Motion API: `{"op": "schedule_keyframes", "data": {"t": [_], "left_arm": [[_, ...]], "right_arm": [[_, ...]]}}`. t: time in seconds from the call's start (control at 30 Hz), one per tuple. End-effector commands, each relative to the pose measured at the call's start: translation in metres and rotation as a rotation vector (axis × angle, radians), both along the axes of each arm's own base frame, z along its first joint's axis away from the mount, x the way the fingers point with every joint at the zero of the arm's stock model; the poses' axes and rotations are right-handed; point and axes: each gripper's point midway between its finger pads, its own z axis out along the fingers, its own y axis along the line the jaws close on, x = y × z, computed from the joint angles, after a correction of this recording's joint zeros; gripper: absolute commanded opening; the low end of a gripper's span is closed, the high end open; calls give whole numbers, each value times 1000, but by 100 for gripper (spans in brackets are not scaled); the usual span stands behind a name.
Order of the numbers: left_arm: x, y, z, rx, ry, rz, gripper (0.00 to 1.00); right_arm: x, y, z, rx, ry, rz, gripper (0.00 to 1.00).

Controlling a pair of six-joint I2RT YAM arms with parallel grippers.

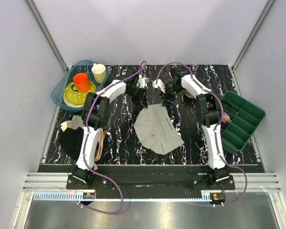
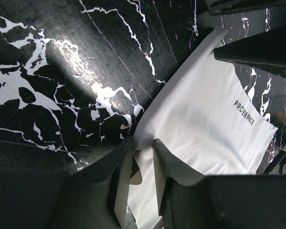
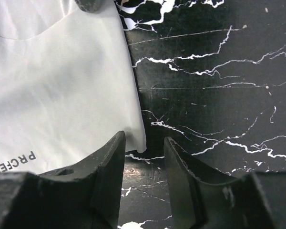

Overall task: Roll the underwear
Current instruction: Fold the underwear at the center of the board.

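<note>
The light grey underwear point(image 1: 157, 130) lies flat in the middle of the black marble table point(image 1: 119, 143), with its printed waistband along the right side. My left gripper point(image 1: 142, 95) is at its far left corner. In the left wrist view the underwear point(image 2: 205, 119) runs into the narrow gap of my left gripper point(image 2: 142, 143); the jaws stand slightly apart around a fold of fabric. My right gripper point(image 1: 168, 99) is at the far right corner. In the right wrist view it point(image 3: 144, 138) is open, with the corner of the underwear point(image 3: 62, 86) just between the fingertips.
A teal basin point(image 1: 62, 90) at the far left holds a yellow plate point(image 1: 76, 98), an orange cup point(image 1: 81, 81) and a beige mug point(image 1: 99, 72). A green compartment tray point(image 1: 242, 120) stands at the right. Dark and tan cloths point(image 1: 75, 138) lie by the left arm.
</note>
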Motion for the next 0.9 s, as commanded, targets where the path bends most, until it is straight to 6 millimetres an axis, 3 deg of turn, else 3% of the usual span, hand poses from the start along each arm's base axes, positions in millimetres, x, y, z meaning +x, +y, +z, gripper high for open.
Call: {"op": "schedule_keyframes", "data": {"t": [0.0, 0.13, 0.3, 0.53, 0.7, 0.77, 0.8, 0.87], "left_arm": [[10, -4, 2, -21, -13, 6, 25], [15, -4, 6, -31, -19, 19, 11], [26, -2, 18, -47, -52, 36, 1], [31, -3, 55, -88, -139, 42, 0], [20, -1, 76, -110, -162, 31, 0], [13, -1, 82, -126, -161, 23, 0], [10, -1, 84, -131, -157, 22, 0], [2, -2, 89, -148, -156, 12, 0]], "right_arm": [[-8, 11, 4, -12, -1, 65, 40], [-15, 15, 6, -7, 21, 96, 19], [-8, 17, 19, -1, -9, 85, 5], [5, 22, 51, 34, -77, 39, 0], [-4, 20, 68, 59, -94, 31, 0], [-10, 19, 65, 64, -91, 30, 0], [-11, 18, 74, 70, -110, 29, 0], [-18, 16, 70, 68, -107, 26, 0]]}}
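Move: The left hand's half-open fingers already straddle the underwear's far left corner, about 1 cm below the point between the pads. The underwear's far right corner is roughly 9 cm to that hand's right and 1 cm farther out. For the right hand, this far right corner lies practically at the fingertips, some 1 cm back and 1 cm left; the underwear's middle is about 13 cm back and 3 cm left, the mug roughly 8 cm ahead and 12 cm right. Back about 1.5 cm and a little left goes the right hand as its fingers shut on the far right corner, while the left hand stays almost in place and pinches the far left one. The left then eases forward over 1 cm, turns back and rises nearly 4 cm; the right rises some 2.5 cm, ending slightly back, both keeping their pinch. ##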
